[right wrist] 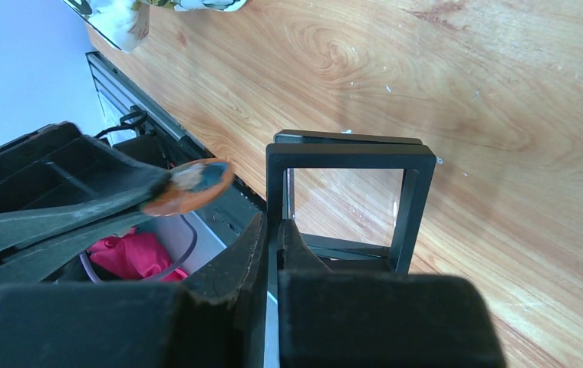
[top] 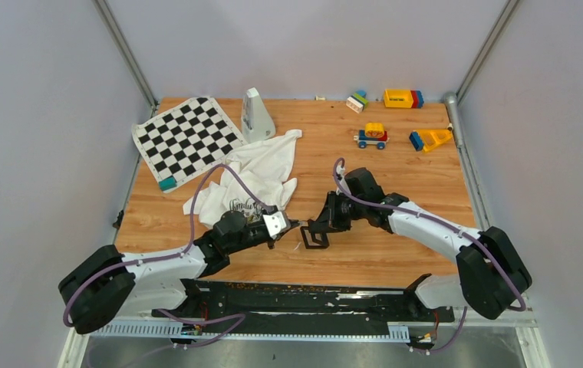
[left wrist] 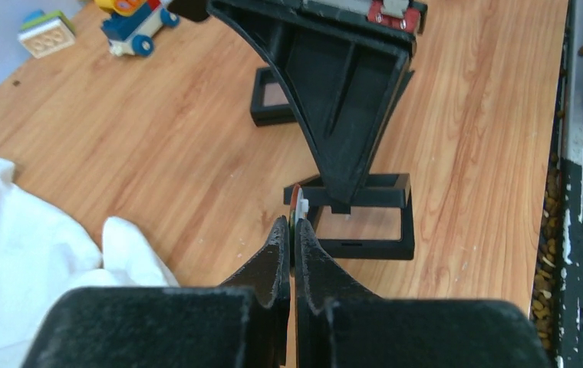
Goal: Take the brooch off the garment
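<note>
The brooch [left wrist: 297,201], a small golden-brown disc, sticks out edge-on from the tips of my left gripper [left wrist: 290,226], which is shut on it well above the table. In the right wrist view the brooch [right wrist: 190,185] hangs at the end of the left fingers [right wrist: 66,207], beside a black square frame [right wrist: 350,157]. My right gripper [right wrist: 273,226] is shut on that frame's left bar. From above, both grippers [top: 294,225] [top: 317,228] meet near the table's front middle. The garment [top: 261,169], a crumpled white T-shirt with black script, lies behind the left gripper, apart from the brooch.
A chequered mat [top: 187,138] and a white pyramid-shaped object [top: 256,115] sit at the back left. Toy blocks [top: 402,97] [top: 430,139] and a toy car [top: 371,136] lie at the back right. A second black frame [left wrist: 273,96] rests beyond the right gripper.
</note>
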You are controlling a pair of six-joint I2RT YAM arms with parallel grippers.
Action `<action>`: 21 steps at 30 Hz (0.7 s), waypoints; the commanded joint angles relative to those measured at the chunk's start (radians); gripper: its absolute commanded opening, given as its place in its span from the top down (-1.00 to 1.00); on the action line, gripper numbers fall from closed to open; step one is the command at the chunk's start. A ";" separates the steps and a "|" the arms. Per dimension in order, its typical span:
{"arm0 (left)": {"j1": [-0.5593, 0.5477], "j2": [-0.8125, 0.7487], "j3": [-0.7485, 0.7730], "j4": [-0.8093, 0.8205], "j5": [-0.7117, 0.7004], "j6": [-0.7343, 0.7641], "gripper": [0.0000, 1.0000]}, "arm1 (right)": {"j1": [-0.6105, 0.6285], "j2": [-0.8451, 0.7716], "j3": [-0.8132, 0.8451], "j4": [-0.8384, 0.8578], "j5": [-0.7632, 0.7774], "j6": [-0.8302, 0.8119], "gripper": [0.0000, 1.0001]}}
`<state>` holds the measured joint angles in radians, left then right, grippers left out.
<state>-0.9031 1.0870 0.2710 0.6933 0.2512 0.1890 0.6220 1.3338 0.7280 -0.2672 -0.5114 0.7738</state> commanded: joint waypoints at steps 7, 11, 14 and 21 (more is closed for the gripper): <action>-0.012 0.111 0.051 -0.008 0.051 0.048 1.00 | -0.031 -0.025 0.031 0.072 -0.070 0.015 1.00; -0.017 0.160 0.081 -0.064 0.020 0.053 1.00 | -0.051 -0.044 0.014 0.095 -0.124 0.031 1.00; -0.024 0.187 0.108 -0.103 0.001 0.055 1.00 | -0.076 -0.063 0.002 0.102 -0.135 0.039 1.00; -0.061 0.164 0.096 -0.094 -0.072 0.099 1.00 | -0.109 -0.031 -0.040 0.169 -0.200 0.061 1.00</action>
<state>-0.9436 1.2774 0.3527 0.5674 0.2222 0.2379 0.5220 1.2922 0.7105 -0.1814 -0.6464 0.8112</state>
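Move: The black frame box, already held slightly ajar by the right fingers, has its middle about 4 cm to the right of the left hand, 2 cm back and 7 cm below. From the left hand, the garment lies some 14 cm left, 11 cm ahead and 13 cm down; the second frame is about 13 cm right, 5 cm ahead and 13 cm down. From the right hand, the box's middle is about 1 cm right, 2 cm back and 3 cm below; the brooch is some 3 cm left, level fore and aft, and 4 cm above. The brooch, still pinched in the shut left fingers, is lowered about 5.5 cm towards the gap between the box halves, drifting slightly right while the hand rolls some 10 degrees, its left side rising. Meanwhile the right hand keeps its grip on one half of the box and, after a slow start, lifts it about 3 cm and slightly forward, rolling its own left side up. ##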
